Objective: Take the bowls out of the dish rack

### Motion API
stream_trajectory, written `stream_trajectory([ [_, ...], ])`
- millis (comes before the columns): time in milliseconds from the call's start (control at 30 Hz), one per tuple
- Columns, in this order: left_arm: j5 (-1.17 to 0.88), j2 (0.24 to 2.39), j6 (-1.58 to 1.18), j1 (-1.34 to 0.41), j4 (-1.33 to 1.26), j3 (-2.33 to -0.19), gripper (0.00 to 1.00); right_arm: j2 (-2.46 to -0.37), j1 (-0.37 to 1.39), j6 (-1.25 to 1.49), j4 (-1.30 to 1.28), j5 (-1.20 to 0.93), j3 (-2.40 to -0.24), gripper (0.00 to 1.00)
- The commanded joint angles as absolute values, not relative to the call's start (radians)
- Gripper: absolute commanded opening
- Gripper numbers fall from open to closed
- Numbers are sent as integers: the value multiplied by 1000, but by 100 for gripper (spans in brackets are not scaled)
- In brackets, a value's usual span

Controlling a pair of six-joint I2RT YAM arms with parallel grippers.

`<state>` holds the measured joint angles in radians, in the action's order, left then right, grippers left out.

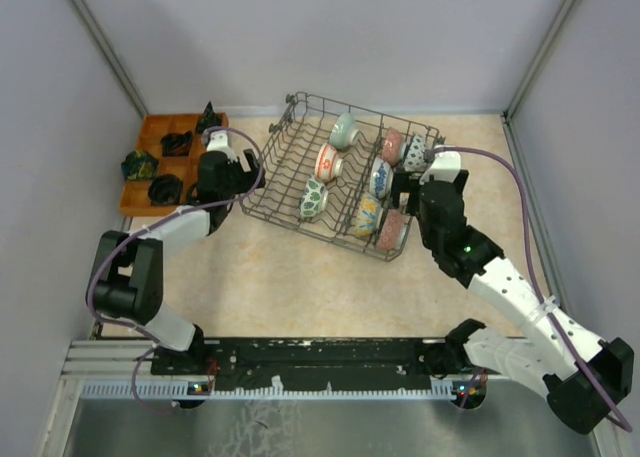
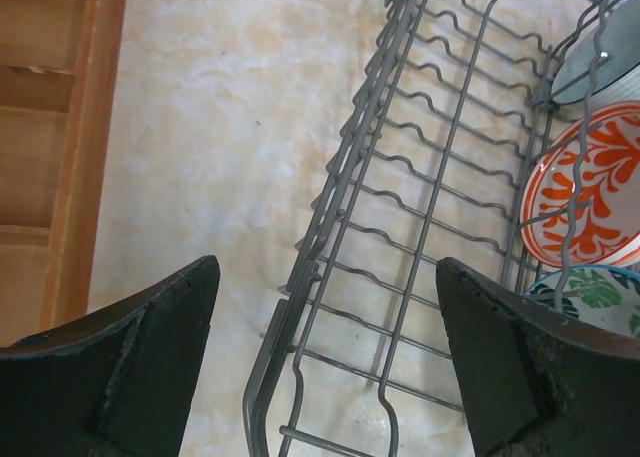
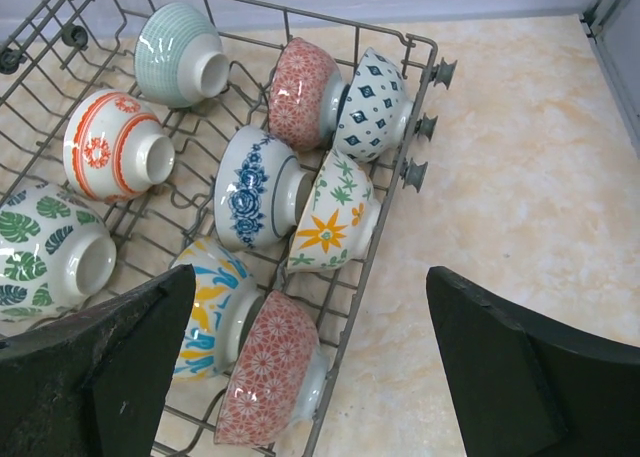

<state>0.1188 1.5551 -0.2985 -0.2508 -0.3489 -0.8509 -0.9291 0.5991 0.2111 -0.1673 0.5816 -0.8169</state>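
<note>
The dark grey wire dish rack sits at the back middle of the table, and several patterned bowls lie on their sides in its right half. My left gripper hangs open over the rack's left rim, which runs between its fingers. A red-and-white bowl and a green-leaf bowl lie just to its right. My right gripper is open above the rack's right edge. The red patterned bowl and a yellow-and-blue bowl sit between its fingers, untouched.
An orange compartmented tray holding dark objects stands left of the rack, and its wooden edge is close to my left finger. Grey walls enclose the table. A metal rail runs along the near edge.
</note>
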Motion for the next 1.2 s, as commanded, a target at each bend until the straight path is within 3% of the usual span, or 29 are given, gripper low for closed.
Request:
stream_trajectory([
  [0, 68, 1607, -288, -247, -351, -909, 94, -895, 603, 187, -154, 614, -807, 99],
  [700, -43, 1631, -316, -247, -397, -849, 65, -899, 603, 195, -144, 598, -787, 99],
  [967, -62, 1594, -329, -249, -389, -804, 48, -894, 604, 197, -144, 598, -782, 99],
  [1167, -102, 1553, -360, -251, -355, -764, 28, -891, 603, 201, -140, 596, -776, 99],
])
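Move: The left hand is over the near-left corner of the dish rack, its open fingers either side of the left rail, whose grasp spot lies about 3 cm below and 1 cm left. The green-leaf bowl stands some 16 cm right and 4 cm back, the orange-flower bowl 19 cm right and 4 cm ahead, the wooden tray 18 cm left, level with it. From the right hand, that rail spot is about 40 cm left, 11 cm ahead and 14 cm lower. The left hand's fingers come against the rack's left rail near its front corner, closing from wide open to about a third around the rail. The hand sinks about 2 cm onto it, drags right roughly 2 cm while turning slightly clockwise, then eases back left and towards the base about 1 cm each, still closing. ##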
